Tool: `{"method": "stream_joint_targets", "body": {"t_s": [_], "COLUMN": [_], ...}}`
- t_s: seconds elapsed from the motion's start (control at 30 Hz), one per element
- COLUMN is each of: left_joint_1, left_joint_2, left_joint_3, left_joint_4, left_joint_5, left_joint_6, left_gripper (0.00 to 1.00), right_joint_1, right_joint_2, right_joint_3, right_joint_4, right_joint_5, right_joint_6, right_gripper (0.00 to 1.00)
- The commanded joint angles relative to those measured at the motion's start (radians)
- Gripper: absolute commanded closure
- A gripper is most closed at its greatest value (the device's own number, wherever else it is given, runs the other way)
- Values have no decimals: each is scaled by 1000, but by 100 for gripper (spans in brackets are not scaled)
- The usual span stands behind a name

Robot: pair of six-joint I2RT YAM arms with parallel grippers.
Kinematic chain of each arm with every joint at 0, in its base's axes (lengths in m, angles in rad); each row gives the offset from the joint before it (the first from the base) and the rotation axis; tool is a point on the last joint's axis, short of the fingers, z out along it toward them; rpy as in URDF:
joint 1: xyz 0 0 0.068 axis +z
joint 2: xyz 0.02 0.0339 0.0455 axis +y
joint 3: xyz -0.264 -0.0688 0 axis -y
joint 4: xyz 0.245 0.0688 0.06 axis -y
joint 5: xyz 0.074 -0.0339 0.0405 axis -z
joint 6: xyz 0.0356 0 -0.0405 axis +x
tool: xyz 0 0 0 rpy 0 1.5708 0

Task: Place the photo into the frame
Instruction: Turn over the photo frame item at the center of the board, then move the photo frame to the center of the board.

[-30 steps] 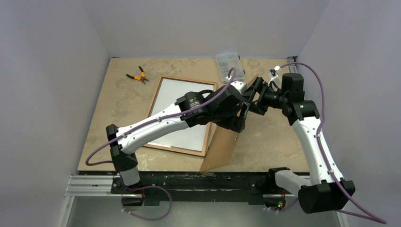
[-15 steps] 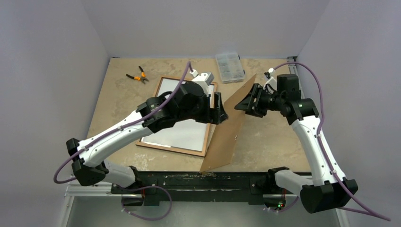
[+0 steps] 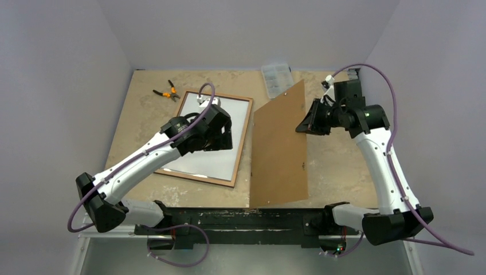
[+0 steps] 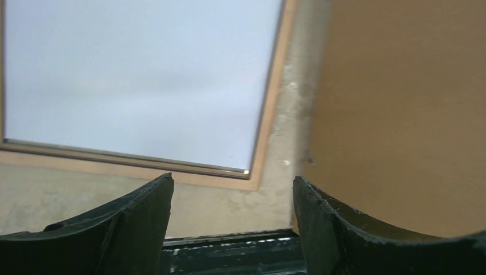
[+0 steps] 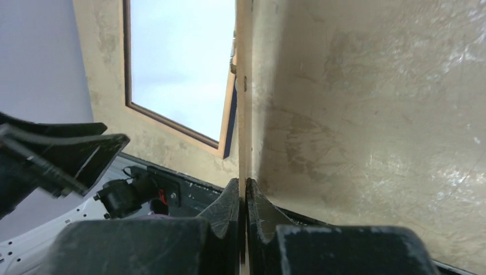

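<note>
The frame (image 3: pixel 195 178) lies flat on the table left of centre, wood-brown face up, with the photo (image 3: pixel 200 163) inside it, white reverse up. My left gripper (image 3: pixel 223 142) hovers open over the frame's right half, holding nothing. In the left wrist view the left gripper (image 4: pixel 232 177) faces the frame's near corner (image 4: pixel 269 114), the photo (image 4: pixel 137 74) and the brown board (image 4: pixel 401 103). My right gripper (image 3: pixel 305 123) is shut on the right edge of the plain brown board (image 3: pixel 279 149), which stands tilted beside the frame. The right wrist view shows the right gripper (image 5: pixel 242 180) clamping the board (image 5: pixel 243 86) edge-on.
Orange-handled pliers (image 3: pixel 166 91) lie at the back left. A clear plastic parts box (image 3: pixel 278 77) sits at the back, partly behind the board. The black mounting rail (image 3: pixel 240 217) runs along the table's near edge. Grey walls close in on three sides.
My left arm drew back leftward off the board to above the frame. My right gripper shut on the board's edge.
</note>
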Motion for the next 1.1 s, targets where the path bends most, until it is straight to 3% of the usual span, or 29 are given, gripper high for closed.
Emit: {"method": "stream_joint_targets", "body": {"t_s": [0.0, 0.17, 0.4, 0.87, 1.07], "left_joint_1": [66, 100, 99, 37, -29], "left_joint_2": [-28, -8, 137, 445, 559], "left_joint_3": [-90, -189, -235, -177, -61], "left_joint_4": [-112, 38, 299, 420, 413], "left_joint_5": [-117, 11, 268, 347, 402], "left_joint_6": [16, 85, 101, 88, 114], "left_gripper": [26, 29, 33, 40, 48], "right_joint_1": [1, 1, 0, 0, 0], "right_joint_2": [-7, 12, 3, -24, -26], "right_joint_3": [141, 211, 283, 439, 445], "right_joint_4": [-28, -24, -27, -74, -94], "right_joint_5": [26, 6, 56, 247, 339], "right_joint_6": [-34, -29, -15, -19, -48], "right_gripper": [100, 100, 100, 100, 100]}}
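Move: The left hand, open and empty, hovers with the near part of the photo frame's right rail about 5 cm to its right and 20 cm below; the frame's middle lies roughly 9 cm ahead and 7 cm left. The held backing board's middle is some 15 cm to its right, level ahead and 7 cm down. From the right hand, already pinching the board, that rail part lies about 20 cm left, 2 cm back and 25 cm down. The left hand comes onto the photo frame's right rail near its near corner, one finger against the inner edge and the other outside. It swings about 5 cm left while sinking, then back right, dropping some 19 cm in all, tipping its fingers more steeply down and narrowing them partway. The right hand keeps its pinch on the backing board and raises it about 11 cm, drifting right and tilting its fingers up. ##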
